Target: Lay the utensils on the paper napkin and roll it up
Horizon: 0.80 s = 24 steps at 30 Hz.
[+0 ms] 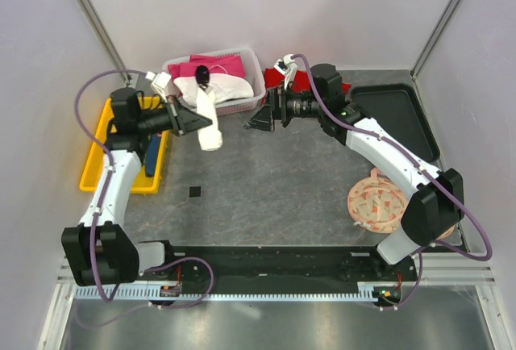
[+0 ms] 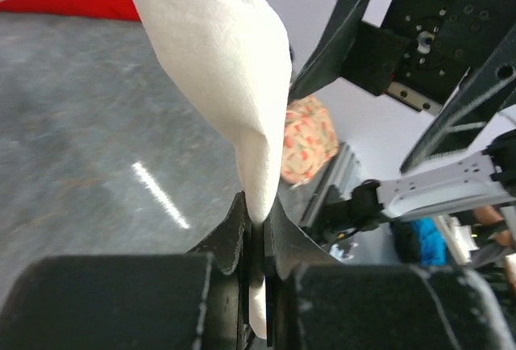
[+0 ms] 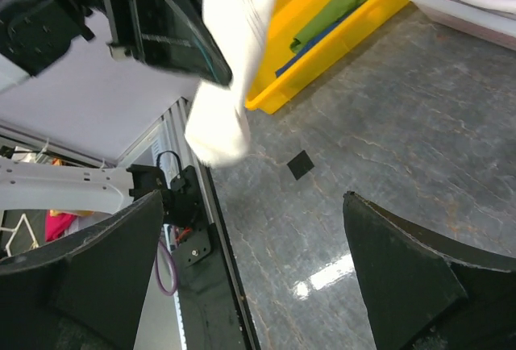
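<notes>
An off-white folded paper napkin (image 1: 209,124) hangs above the table, and my left gripper (image 1: 200,121) is shut on its middle (image 2: 256,205). In the left wrist view the napkin (image 2: 234,76) rises from between the fingers. My right gripper (image 1: 260,121) faces it from the right, a short way off, open and holding nothing (image 3: 254,197). The napkin (image 3: 222,84) shows at the top left of the right wrist view. Utensils wrapped in green and blue napkins (image 3: 322,19) lie in the yellow tray (image 1: 97,164) at the left, only partly visible.
A white basket (image 1: 256,76) at the back holds pink cloth and white fabric (image 1: 230,88). A red cloth (image 1: 292,81) lies behind the right arm. A black tray (image 1: 403,116) and a patterned round piece (image 1: 376,202) are at the right. A black square mark (image 1: 194,192) is on the table.
</notes>
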Tool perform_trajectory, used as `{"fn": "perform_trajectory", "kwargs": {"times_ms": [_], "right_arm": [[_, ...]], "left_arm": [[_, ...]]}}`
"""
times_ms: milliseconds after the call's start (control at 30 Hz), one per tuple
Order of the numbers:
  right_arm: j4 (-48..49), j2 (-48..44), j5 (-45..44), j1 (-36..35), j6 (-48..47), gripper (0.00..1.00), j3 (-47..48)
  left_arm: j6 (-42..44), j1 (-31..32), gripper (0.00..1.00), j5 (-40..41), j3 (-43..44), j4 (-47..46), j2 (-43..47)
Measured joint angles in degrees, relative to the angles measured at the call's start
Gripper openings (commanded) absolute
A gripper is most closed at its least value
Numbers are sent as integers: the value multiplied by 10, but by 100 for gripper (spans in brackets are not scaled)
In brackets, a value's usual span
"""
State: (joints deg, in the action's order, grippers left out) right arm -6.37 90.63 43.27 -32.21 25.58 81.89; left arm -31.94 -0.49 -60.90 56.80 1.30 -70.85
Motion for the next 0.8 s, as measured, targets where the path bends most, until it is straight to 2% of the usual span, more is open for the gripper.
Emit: {"fn": "perform_trajectory", "kwargs": {"times_ms": [133,367,567,800], "right_arm": [[-11,0,-6,7,-8,98,0],[-16,0,-6,7,-14,98,0],[-15,1,-6,6,-14,98,0],[-12,1,-4,5,-14,98,-3]], "left_arm": [[165,-111,2,-45,73,174,-28],[464,-259,2,-42,228,443,-146],[600,-355,2,7,293,544,-254],[678,-407,2,89,357,574,-347]]}}
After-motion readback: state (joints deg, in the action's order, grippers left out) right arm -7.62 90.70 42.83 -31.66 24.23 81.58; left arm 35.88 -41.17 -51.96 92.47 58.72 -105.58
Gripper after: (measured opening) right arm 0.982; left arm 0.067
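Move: My left hand already holds the white napkin roll with the dark utensil heads sticking out. The yellow tray it is bound for has its middle about 34 cm to the left, 9 cm ahead and 26 cm below. In the tray the green roll lies some 28 cm left and 10 ahead, the blue roll 25 left and 6 ahead; the laundry basket is about 28 cm ahead, 5 left. From my empty right hand the tray is roughly 45 cm left, 9 ahead. I swing the pinched napkin roll fast to the left with my left hand, over 30 cm and slightly forward, past the green and blue rolls until it is over the yellow tray. The path starts nearly level, then sinks about 12 cm in all, while my fingertips tip some 30 degrees down and the wrist turns counter-clockwise. My fingers stay shut. ##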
